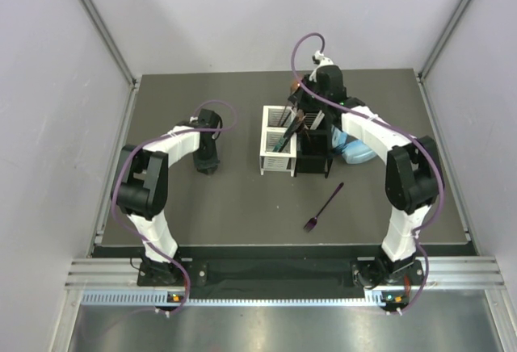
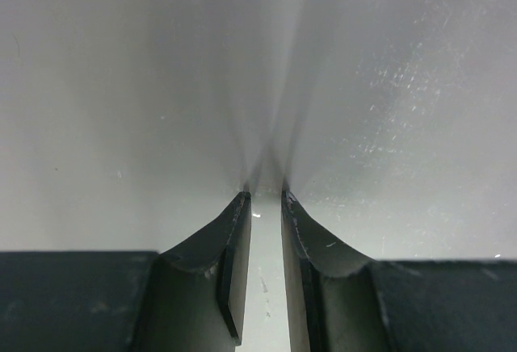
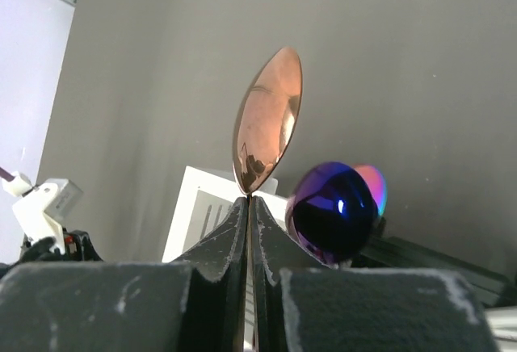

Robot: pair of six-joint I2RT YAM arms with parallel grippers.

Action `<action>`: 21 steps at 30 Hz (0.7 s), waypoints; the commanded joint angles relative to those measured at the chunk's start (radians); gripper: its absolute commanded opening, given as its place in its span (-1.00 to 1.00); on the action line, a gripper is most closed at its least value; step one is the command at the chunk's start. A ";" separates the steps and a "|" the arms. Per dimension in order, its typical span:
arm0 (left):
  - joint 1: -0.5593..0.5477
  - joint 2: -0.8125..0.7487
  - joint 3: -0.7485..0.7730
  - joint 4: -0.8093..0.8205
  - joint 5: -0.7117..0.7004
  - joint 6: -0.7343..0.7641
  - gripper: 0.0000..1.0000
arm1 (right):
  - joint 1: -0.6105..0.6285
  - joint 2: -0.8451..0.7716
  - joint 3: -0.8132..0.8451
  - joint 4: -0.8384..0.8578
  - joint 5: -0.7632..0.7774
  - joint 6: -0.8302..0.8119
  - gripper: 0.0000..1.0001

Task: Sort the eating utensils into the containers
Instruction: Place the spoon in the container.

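Note:
My right gripper (image 1: 307, 100) hovers over the two containers, shut (image 3: 249, 200) on the neck of a copper-coloured spoon (image 3: 270, 122) whose bowl stands upright above the fingertips. Beside it rises the bowl of an iridescent purple-blue spoon (image 3: 333, 211). The white caddy (image 1: 277, 152) holds several utensils, and the black caddy (image 1: 313, 157) stands against its right side. A purple fork (image 1: 324, 207) lies loose on the mat in front of the caddies. My left gripper (image 1: 208, 165) points down at the mat left of the white caddy, its jaws (image 2: 265, 194) a narrow gap apart with nothing between them.
Light-blue headphones (image 1: 352, 149) lie right of the black caddy, under my right forearm. The dark mat (image 1: 242, 207) ends at pale walls on both sides and the back. A white caddy wall (image 3: 198, 207) shows behind the right fingers.

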 commanded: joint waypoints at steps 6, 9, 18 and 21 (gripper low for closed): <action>0.005 0.027 0.027 -0.004 -0.009 0.003 -0.46 | -0.005 -0.097 -0.045 -0.025 -0.004 -0.054 -1.00; 0.005 0.027 0.024 -0.002 -0.008 0.004 -0.46 | -0.005 -0.108 -0.046 -0.028 -0.011 -0.055 -0.91; 0.005 0.032 0.019 0.007 0.004 0.000 -0.47 | -0.006 -0.154 -0.051 -0.043 -0.001 -0.068 -0.24; 0.005 0.032 0.019 0.007 0.009 0.000 -0.47 | -0.006 -0.171 -0.045 -0.056 0.008 -0.071 -0.23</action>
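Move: My right hand still holds the copper spoon just below its bowl. The white container's far compartment, where it goes, lies about 4 cm back, 4 cm left and some 12 cm below. The blue spoon's bowl stands roughly 4 cm to this hand's right and 2 cm ahead; the black container's far compartment is about 4 cm back, 6 cm right and 12 cm below. From my left hand, the white far compartment lies some 15 cm ahead, 20 cm right and 4 cm up. I let go of the copper spoon over the white container's far compartment: my right hand draws back about 2.5 cm and drifts 1 cm right, dipping slightly. As it nears the end of that draw I open the pinched fingers to over a third, then start to rise, about 1.5 cm from the lowest point, leaving the spoon behind. ##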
